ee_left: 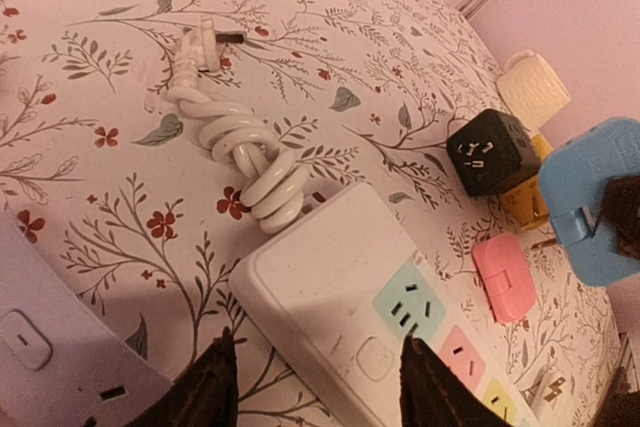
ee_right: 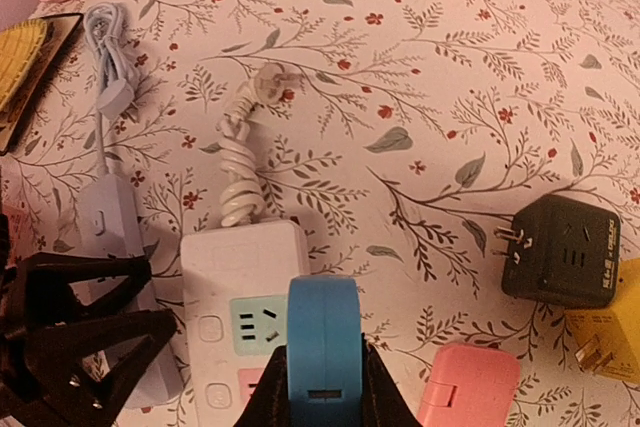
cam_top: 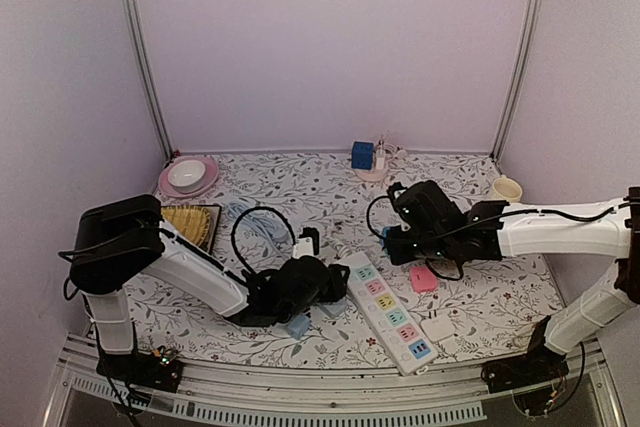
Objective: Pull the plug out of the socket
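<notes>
A white power strip (cam_top: 390, 312) with pastel sockets lies at the table's front centre. Its mint end socket (ee_right: 258, 324) is empty. My right gripper (ee_right: 323, 352) is shut on a blue plug (ee_right: 322, 327) and holds it in the air just right of the strip's cord end (ee_left: 320, 277); it hangs clear of the strip (ee_left: 590, 197). My left gripper (ee_left: 318, 337) stands open, its dark fingertips (ee_left: 220, 367) low at the strip's cord end. I cannot tell whether they touch it.
A pink adapter (ee_right: 468, 387), a black adapter (ee_right: 560, 247) and a yellow one (ee_right: 605, 332) lie right of the strip. A lavender strip (ee_right: 105, 237) lies on its left. The coiled white cord (ee_right: 240, 177) runs back. A pink plate (cam_top: 187, 176) and cream cup (cam_top: 506, 188) stand far back.
</notes>
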Motion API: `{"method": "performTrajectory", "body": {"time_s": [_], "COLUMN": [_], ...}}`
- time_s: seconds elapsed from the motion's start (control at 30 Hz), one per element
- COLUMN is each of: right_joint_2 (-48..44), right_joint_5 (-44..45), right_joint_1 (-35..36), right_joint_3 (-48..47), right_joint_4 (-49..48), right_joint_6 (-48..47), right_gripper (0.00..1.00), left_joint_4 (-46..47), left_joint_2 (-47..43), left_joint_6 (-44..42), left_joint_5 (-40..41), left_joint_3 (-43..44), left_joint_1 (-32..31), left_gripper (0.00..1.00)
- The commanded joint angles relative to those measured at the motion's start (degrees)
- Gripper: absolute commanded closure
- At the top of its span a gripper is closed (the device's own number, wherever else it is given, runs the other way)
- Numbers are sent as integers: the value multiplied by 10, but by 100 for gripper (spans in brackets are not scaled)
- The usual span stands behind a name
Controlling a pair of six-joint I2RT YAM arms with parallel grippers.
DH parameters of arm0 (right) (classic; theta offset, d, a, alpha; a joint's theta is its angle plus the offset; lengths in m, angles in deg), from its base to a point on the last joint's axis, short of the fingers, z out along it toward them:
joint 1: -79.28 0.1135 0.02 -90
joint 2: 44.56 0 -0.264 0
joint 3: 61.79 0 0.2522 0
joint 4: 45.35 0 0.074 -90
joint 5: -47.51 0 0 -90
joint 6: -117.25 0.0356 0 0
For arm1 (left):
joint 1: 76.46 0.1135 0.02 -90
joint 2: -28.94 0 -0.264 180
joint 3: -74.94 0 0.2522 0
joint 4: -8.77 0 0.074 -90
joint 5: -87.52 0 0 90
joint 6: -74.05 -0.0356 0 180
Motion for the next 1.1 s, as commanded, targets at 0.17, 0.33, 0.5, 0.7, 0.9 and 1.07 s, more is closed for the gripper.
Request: {"method": "performTrajectory", "body": {"time_s": [0.17, 0.33, 0.5, 0.7, 0.9, 1.07], "right_joint_2": [-79, -76, -51, -30, -26, -29], "right_joint_5": [-72, -133, -164, -178, -185, -183], "right_joint_1": [-50, -71, -76, -78, -97, -103], "right_joint_3": [135, 172, 175, 176, 182, 181], "right_joint_4": [-69, -113, -136, -151, -150, -143], "right_joint_6": [35, 38, 41, 44, 47, 43], "right_gripper": [96, 96, 95, 92, 73, 57], "left_joint_4": [-102, -102, -102, -102, -98, -97], "left_joint_2": [27, 27, 28, 27, 25, 25], "left_joint_6": [4, 4, 4, 3, 3, 2], "left_joint_5": [-29, -29, -28, -28, -27, -27], "left_joint_3": [-36, -36, -36, -35, -39, -40], "left_joint_1": [-10, -10, -11, -11, -11, -12], "left_gripper": [43, 43, 43, 43, 43, 44]}}
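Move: My right hand already holds the blue plug; the bare patch of table it is bound for lies some 4 cm to the right, 2 cm back and 9 cm below. From this hand, the pink plug is about 9 cm right and 1 cm back, the black plug 11 cm right and 8 cm ahead, and the power strip's middle 10 cm back and 1 cm right. From my left hand that patch is roughly 11 cm right and 2 cm ahead. I lower the blue plug about 7 cm with my right hand, swinging it some 5 cm right and a little back, away from the power strip's far end, then easing a couple of centimetres left beside the pink plug. On the way I tip the fingers more steeply down and roll my hand's left side up, some 15 degrees in all; at the bottom I part the fingers. ##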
